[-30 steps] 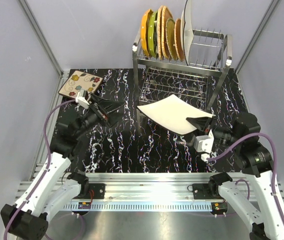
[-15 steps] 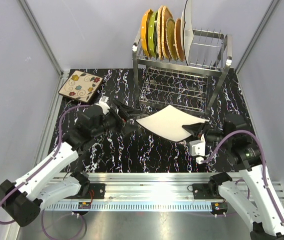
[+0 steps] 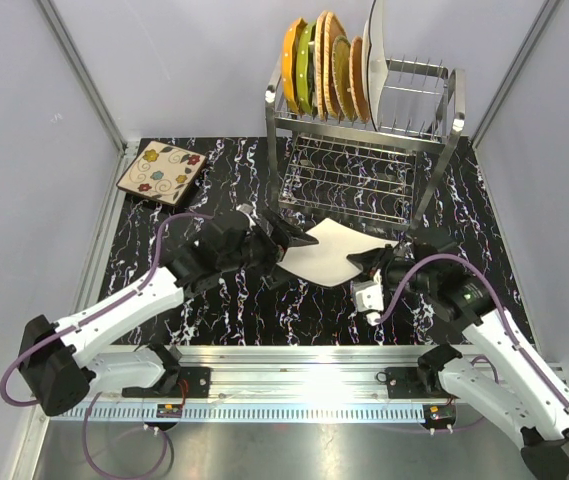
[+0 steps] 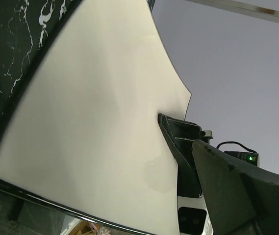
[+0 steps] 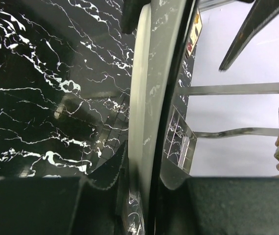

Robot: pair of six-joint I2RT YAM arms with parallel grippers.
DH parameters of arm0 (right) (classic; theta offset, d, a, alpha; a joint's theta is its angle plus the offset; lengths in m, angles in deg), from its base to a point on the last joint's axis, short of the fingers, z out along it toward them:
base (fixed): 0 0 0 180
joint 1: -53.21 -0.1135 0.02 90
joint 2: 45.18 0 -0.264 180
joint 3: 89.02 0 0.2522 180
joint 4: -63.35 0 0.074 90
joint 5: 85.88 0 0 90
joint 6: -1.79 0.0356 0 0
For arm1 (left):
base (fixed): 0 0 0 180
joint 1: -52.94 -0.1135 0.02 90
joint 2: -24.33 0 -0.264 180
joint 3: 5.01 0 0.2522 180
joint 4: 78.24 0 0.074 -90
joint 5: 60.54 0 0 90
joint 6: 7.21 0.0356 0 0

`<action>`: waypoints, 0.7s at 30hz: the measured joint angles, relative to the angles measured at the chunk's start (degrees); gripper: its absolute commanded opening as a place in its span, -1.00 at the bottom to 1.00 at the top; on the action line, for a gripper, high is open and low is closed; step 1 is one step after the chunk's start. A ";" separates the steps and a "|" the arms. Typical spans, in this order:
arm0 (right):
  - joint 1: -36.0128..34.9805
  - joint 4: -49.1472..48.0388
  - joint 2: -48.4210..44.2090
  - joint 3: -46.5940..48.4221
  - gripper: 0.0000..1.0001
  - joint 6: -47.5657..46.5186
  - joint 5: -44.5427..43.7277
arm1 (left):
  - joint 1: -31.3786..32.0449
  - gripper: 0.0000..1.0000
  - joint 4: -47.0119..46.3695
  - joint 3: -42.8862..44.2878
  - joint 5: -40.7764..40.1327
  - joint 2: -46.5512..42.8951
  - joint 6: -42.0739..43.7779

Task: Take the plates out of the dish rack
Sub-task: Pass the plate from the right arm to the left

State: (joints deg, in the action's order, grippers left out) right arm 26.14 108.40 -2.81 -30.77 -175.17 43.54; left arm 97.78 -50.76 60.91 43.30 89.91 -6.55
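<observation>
The square white plate [image 3: 326,251] hangs tilted over the middle of the table. My right gripper [image 3: 367,266] is shut on its right corner. In the right wrist view the plate [image 5: 151,93] runs edge-on between the right gripper's [image 5: 149,181] fingers. My left gripper [image 3: 286,243] is open, with a finger on each side of the plate's left corner. The plate [image 4: 90,127] fills the left wrist view beside one left finger [image 4: 237,196]. The dish rack [image 3: 444,128] stands at the back. Orange, green, wicker and white plates [image 3: 330,72] stand upright on its top tier.
A square beige floral plate [image 3: 162,172] lies flat on the black marbled table [image 3: 214,300] at the back left. The rack's lower wire shelf [image 3: 349,178] is just behind the held plate. Grey walls close in both sides.
My left arm has swung right, from beside the floral plate to the white plate's left corner. My right gripper has carried the white plate leftward and lower.
</observation>
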 measured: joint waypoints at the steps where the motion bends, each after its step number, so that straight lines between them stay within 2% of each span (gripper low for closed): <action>1: -1.01 -0.87 0.57 -0.24 -1.00 0.26 -1.38 | 0.50 0.94 0.04 0.02 -0.07 0.44 -0.59; 6: -5.73 -4.59 3.21 -1.09 -1.00 1.95 -8.24 | 1.99 0.84 0.37 0.33 -0.28 1.57 -2.78; 9: -8.39 -6.40 3.93 -1.68 -1.00 2.89 -11.87 | 2.29 0.68 0.44 0.35 -0.35 2.29 -3.89; 12: -10.99 -8.09 4.39 -2.05 -1.00 3.91 -15.67 | 2.40 0.40 0.50 0.35 -0.48 3.04 -4.87; 13: -11.85 -8.74 4.55 -2.10 -1.00 4.33 -17.00 | 2.40 0.23 0.50 0.33 -0.59 3.17 -5.18; 19: -14.08 -11.98 5.18 -2.23 -1.00 5.99 -21.49 | 2.40 -0.27 -1.49 -0.90 -0.90 3.15 -6.38; 20: -14.32 -12.28 5.18 -2.32 -1.00 6.16 -22.12 | 2.40 -0.47 -2.36 -1.40 -0.98 3.15 -6.75; 21: -14.56 -12.22 5.18 -2.47 -1.00 6.67 -22.77 | 2.36 -0.56 -3.74 -1.99 -1.29 3.10 -7.45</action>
State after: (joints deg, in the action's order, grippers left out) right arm 11.58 96.18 2.37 -33.24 -168.50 20.76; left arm 100.14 -54.50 58.92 42.02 93.01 -14.00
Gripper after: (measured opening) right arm 0.229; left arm 0.317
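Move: The white plate, held in the right gripper, already reaches between the left hand's wide-open fingers: its middle is about 9 cm to this hand's right, 1 cm ahead and 2 cm lower. The right gripper holding it is some 15 cm to the left hand's right, level ahead. The dish rack stands some 22 cm ahead and 17 cm to the right of the left hand. From the right hand, the plate's middle is about 7 cm left, 2 cm ahead and 2 cm lower. Around the plate's left part the left fingers close from wide open to about a third, one above its pale face, still closing as that hand eases some 2 cm down and 1.5 cm right and tips slightly downward. The right hand, keeping its pinch, feeds the plate leftward and forward, roughly 2.5 cm each way, sinking slightly and turning clockwise. ##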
